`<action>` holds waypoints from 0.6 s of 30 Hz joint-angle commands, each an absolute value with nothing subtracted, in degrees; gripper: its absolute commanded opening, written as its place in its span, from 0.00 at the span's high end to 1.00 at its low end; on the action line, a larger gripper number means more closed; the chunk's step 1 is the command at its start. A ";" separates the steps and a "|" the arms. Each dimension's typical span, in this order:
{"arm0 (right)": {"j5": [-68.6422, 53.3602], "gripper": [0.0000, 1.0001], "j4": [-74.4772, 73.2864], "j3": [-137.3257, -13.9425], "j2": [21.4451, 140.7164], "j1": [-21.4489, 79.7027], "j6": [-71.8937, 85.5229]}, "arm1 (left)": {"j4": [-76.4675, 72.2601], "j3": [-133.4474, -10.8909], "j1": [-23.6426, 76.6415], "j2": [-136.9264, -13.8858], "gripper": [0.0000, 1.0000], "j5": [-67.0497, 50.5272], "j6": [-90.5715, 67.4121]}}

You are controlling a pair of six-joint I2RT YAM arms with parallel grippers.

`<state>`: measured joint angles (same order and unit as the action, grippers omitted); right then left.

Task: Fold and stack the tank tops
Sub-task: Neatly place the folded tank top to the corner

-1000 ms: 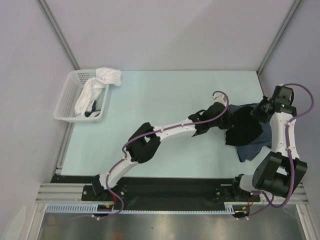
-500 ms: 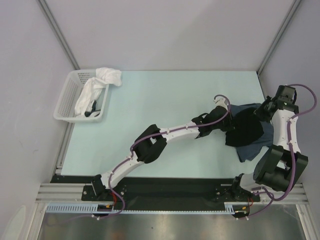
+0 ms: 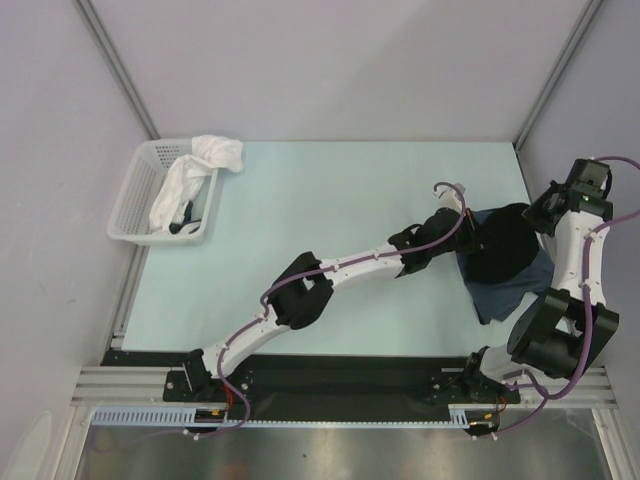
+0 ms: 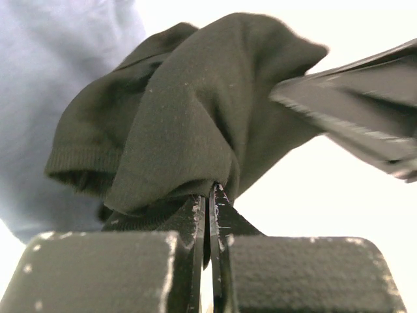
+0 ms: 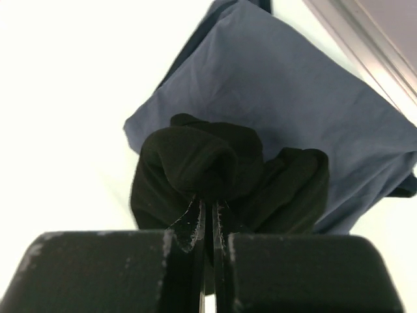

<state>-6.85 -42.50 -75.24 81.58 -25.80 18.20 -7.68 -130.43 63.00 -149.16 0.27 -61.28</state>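
The black tank top [image 3: 503, 245] hangs bunched between both grippers above the right side of the table. My left gripper [image 3: 464, 222] is shut on its left edge, and the left wrist view shows black cloth [image 4: 189, 111] pinched in the closed left gripper [image 4: 210, 190]. My right gripper [image 3: 546, 214] is shut on its right edge, with a black fold [image 5: 195, 163] caught in the closed right gripper [image 5: 210, 203]. The slate-blue tank top [image 3: 508, 296] lies flat below it, a broad blue panel [image 5: 293, 111] in the right wrist view. Its chest print is hidden.
A white lattice basket [image 3: 128, 205] stands at the far left with a white cloth [image 3: 190, 170] draped over its rim. The right wall post [image 3: 560, 75] and table edge are close to the right arm. The left arm's elbow [image 3: 300, 290] stretches across the table's middle.
Both grippers have carried the black tank top to the right, over the slate-blue one. The right wrist has swung toward the back right corner and the left arm has stretched further.
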 commanded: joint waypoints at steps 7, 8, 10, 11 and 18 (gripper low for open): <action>-7.29 1.00 -39.20 -75.24 84.81 -27.07 18.28 | -12.21 -132.90 63.81 -151.61 0.99 4.83 -61.97; -7.82 1.00 -38.68 -75.06 85.60 -27.07 18.46 | -12.22 -132.28 63.90 -151.61 1.00 5.27 -61.70; -7.21 1.00 -37.54 -73.31 86.83 -27.07 18.89 | -12.13 -131.75 63.81 -151.61 0.99 6.58 -61.44; -7.29 1.00 -35.79 -72.60 86.84 -27.07 19.16 | -12.22 -130.62 63.63 -151.26 1.00 6.94 -61.35; -5.63 1.00 -33.40 -71.89 90.26 -27.07 20.39 | -14.42 -121.99 62.49 -147.92 0.94 11.42 -63.63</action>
<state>-6.83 -36.71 -71.26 89.41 -26.85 19.57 -11.90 -123.92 63.18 -151.61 8.08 -62.02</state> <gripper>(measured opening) 0.030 0.051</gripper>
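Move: Both hands hold the black tank top between them, its middle some 8 cm right of the left hand and 4 cm below. The folded blue tank top to be covered has its middle about 12 cm right of the left hand, nearly level fore and aft and 10 cm down. From the right hand, that blue tank top lies roughly 5 cm back, 3 cm left and 13 cm below; the table's right edge runs about 7 cm to the right. Down together, the hands lower the black tank top onto the folded blue one: after a slight lift the left hand sinks about 7 cm, easing forward and turning a little counter-clockwise, its fingers just starting to part at the end. The right sinks some 6 cm, drifting slightly right and forward, and keeps its pinch. ##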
